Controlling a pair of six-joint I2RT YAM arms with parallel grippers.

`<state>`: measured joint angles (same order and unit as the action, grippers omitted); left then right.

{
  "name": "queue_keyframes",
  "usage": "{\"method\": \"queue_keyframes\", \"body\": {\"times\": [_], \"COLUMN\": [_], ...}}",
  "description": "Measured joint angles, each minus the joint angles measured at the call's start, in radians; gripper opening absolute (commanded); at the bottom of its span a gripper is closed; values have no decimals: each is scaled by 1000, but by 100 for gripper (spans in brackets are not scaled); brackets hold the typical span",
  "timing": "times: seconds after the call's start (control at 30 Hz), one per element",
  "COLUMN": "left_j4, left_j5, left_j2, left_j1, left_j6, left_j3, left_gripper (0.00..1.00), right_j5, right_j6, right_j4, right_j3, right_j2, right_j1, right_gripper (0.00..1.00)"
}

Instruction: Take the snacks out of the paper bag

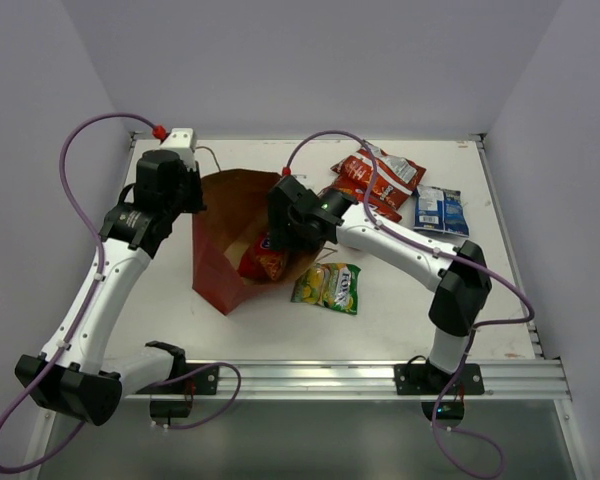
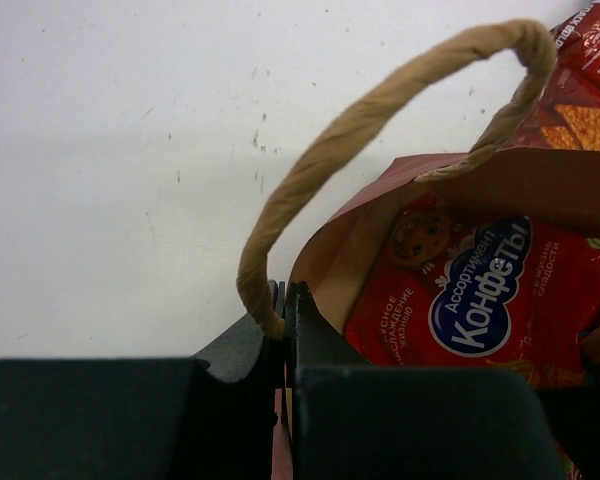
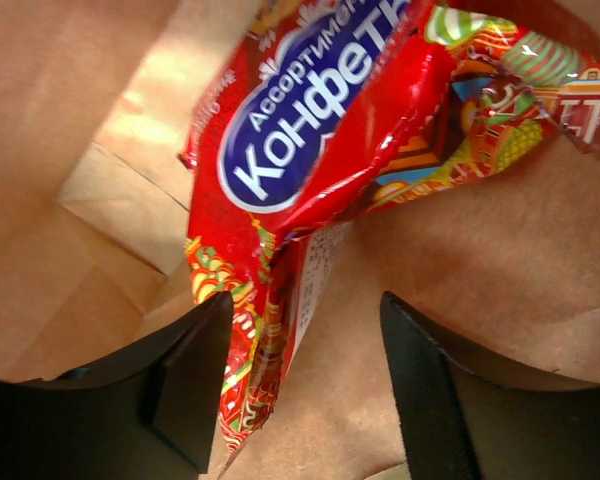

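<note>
The red-brown paper bag [image 1: 220, 255] stands upright, mouth facing up. My left gripper [image 1: 193, 195] [image 2: 283, 296] is shut on the bag's rim at the foot of a tan cord handle [image 2: 380, 110]. My right gripper [image 1: 283, 238] [image 3: 305, 312] reaches into the mouth and stands open. A red snack [image 3: 310, 130] [image 2: 480, 290] [image 1: 263, 262] lies inside on the brown paper, its lower corner between the fingers, close to the left one. Outside lie two red snack bags [image 1: 380, 178], a blue-white one [image 1: 440, 210] and a green-yellow one [image 1: 328, 286].
The table's back edge and walls stand just behind the bag and the red snacks. A metal rail [image 1: 380, 375] runs along the near edge by the arm bases. The green-yellow snack lies just to the right of the bag.
</note>
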<state>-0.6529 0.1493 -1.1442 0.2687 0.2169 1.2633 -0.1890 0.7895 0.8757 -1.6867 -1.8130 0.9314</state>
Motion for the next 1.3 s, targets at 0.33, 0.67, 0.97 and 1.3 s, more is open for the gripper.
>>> {"method": "queue_keyframes", "body": {"times": [0.33,0.67,0.97,1.3], "left_j4": [0,-1,0,16], "left_j5": [-8,6,20,43], "left_j2": [0,0,0,2], "left_j1": [0,0,0,0], "left_j6": [5,10,13,35], "left_j3": [-18,-33,-51,-63], "left_gripper": [0,0,0,0], "right_j5": [23,86,280,409], "right_j6": [-4,-74,-155,-250], "right_j4": [-65,-114,-164,-284], "right_j3": [-55,-129,-271,-452], "right_j2": [-18,-41,-40,22], "right_j1": [0,0,5,6], "right_gripper": [6,0,0,0]}}
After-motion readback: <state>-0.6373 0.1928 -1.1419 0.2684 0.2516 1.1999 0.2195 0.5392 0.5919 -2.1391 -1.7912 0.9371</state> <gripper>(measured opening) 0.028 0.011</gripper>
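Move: The red candy packet stands leaning inside the paper bag. Its middle is some 2 cm ahead of my right hand, 4 cm to the left and 4 cm lower, and its near tail already lies between my open fingers. On the table, the green snack bag is about 9 cm back and 10 cm right of that hand, and the red chips bag about 10 cm ahead and 17 cm right, both some 15 cm lower. From my left hand the packet is roughly 4 cm back, 14 cm right and 15 cm below. I shut my right fingers on the packet's near edge while easing forward and left, then pull the packet upward, slowly at first and then fast. It rises about 25 cm in all and goes some 10 cm left, towards my left hand, while the wrist swings roughly 50 degrees so the fingers point more leftward and less down. My left hand keeps its pinch on the bag's rim and sinks 2 cm or so. ##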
